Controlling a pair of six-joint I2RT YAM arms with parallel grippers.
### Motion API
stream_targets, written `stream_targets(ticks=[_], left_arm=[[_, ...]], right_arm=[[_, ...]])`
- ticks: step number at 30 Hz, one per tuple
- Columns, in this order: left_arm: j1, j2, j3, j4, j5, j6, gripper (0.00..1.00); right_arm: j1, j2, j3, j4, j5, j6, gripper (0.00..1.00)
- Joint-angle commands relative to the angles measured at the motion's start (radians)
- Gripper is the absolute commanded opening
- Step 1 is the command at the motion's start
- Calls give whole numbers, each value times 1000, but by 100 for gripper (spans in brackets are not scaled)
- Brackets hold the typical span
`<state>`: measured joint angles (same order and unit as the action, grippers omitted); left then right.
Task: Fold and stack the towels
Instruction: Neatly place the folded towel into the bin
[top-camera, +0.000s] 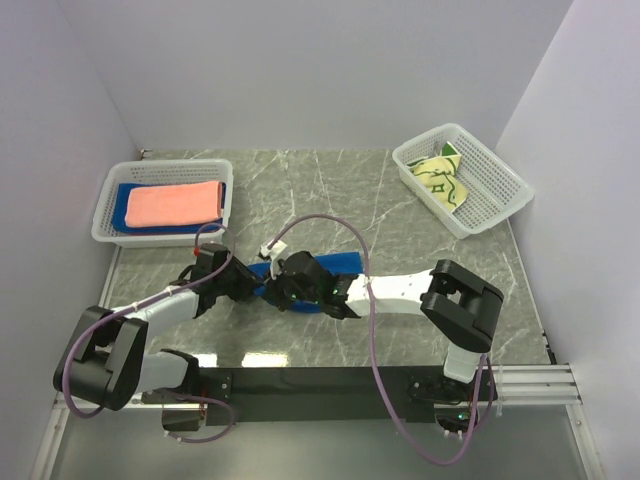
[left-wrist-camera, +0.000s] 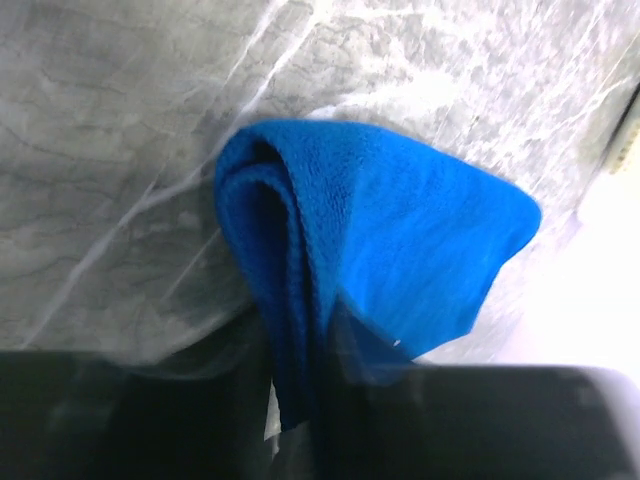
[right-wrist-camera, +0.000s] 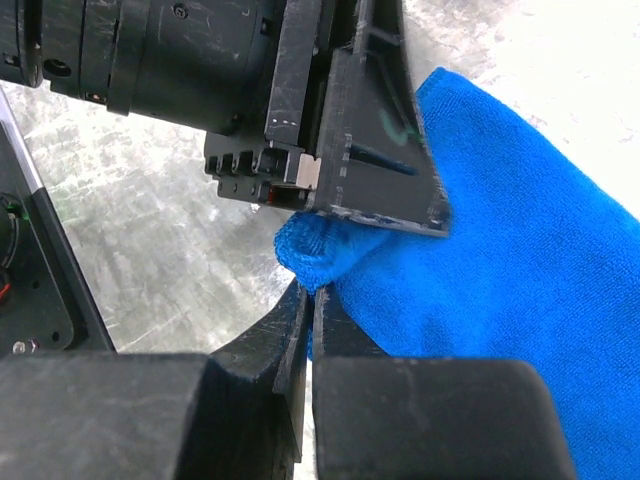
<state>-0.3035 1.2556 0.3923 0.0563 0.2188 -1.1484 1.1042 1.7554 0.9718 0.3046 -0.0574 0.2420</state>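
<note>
A royal blue towel (top-camera: 345, 262) lies partly folded on the marble table near its front middle, and both grippers meet at its left end. My left gripper (top-camera: 252, 285) is closing on a doubled fold of this towel (left-wrist-camera: 400, 230); its jaws (left-wrist-camera: 300, 390) pinch the hanging cloth. My right gripper (top-camera: 283, 290) is shut on the towel's rolled edge (right-wrist-camera: 500, 280), jaws (right-wrist-camera: 318, 300) pressed together. The left gripper's body (right-wrist-camera: 350, 150) sits right above that edge. A salmon-pink towel (top-camera: 175, 203) lies folded on another blue towel (top-camera: 122, 205). The pale yellow towel (top-camera: 440, 178) lies crumpled.
The white lattice basket (top-camera: 105, 215) at the back left holds the salmon and blue towels. A second white basket (top-camera: 500, 180) at the back right holds the yellow one. Purple cables (top-camera: 340, 225) loop over the table's middle. White walls enclose three sides.
</note>
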Motion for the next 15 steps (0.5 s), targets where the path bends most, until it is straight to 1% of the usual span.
stream_targets(ticks=[1,4,5,7,8,10,11,13,14,15], left_arm=[[-3,2,9,21,-42,19,20],[-3,10,46,-3,-45,68,3],[-3,13,77,-36,-50,106,1],[-3,10,112,-81,-65,150,1],[-3,11,132,-134,-76,194,1],[-3,10,203,-183,-107,240,1],[-3,10,251,-202,-113,287,1],[-3,24,310,-272,-131,338,1],[-3,31,342,-295,-154,386,1],[-3,40,412,-347,-166,409,1]], right_arm=[[0,-13,-24,59,-7,-1,0],[0,-30,-47,70,8,-1,0],[0,-46,-54,74,17,5,5],[0,-66,-79,79,45,6,19],[2,-88,-85,77,53,8,38],[0,-114,-104,61,79,10,53],[-3,-137,-108,50,88,17,65],[-3,-160,-125,13,99,23,73],[-4,-175,-133,1,108,28,75],[-6,-204,-151,-24,113,31,79]])
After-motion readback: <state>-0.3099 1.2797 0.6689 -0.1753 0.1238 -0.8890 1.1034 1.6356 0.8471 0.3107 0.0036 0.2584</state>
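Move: Between the left hand's half-open fingers is the blue folded towel's bunched left end, about 1 cm to the right and level with them. Its stacking place, the orange towel in the left bin, lies some 22 cm ahead and 18 cm to the left of that hand, at about the same height. From the right hand, which still pinches the near corner of that end, the towel's left end is about 2 cm ahead and 1 cm to the left. Closing fully on the blue towel's bunched end, the left hand takes over the grip while staying put, then draws it forward and up about 5 cm each way towards the left bin, tilting some 15 degrees. The right hand sinks about 1 cm, opens wide to let go of the corner and backs off roughly 3 cm to the right, rising again at the last. ##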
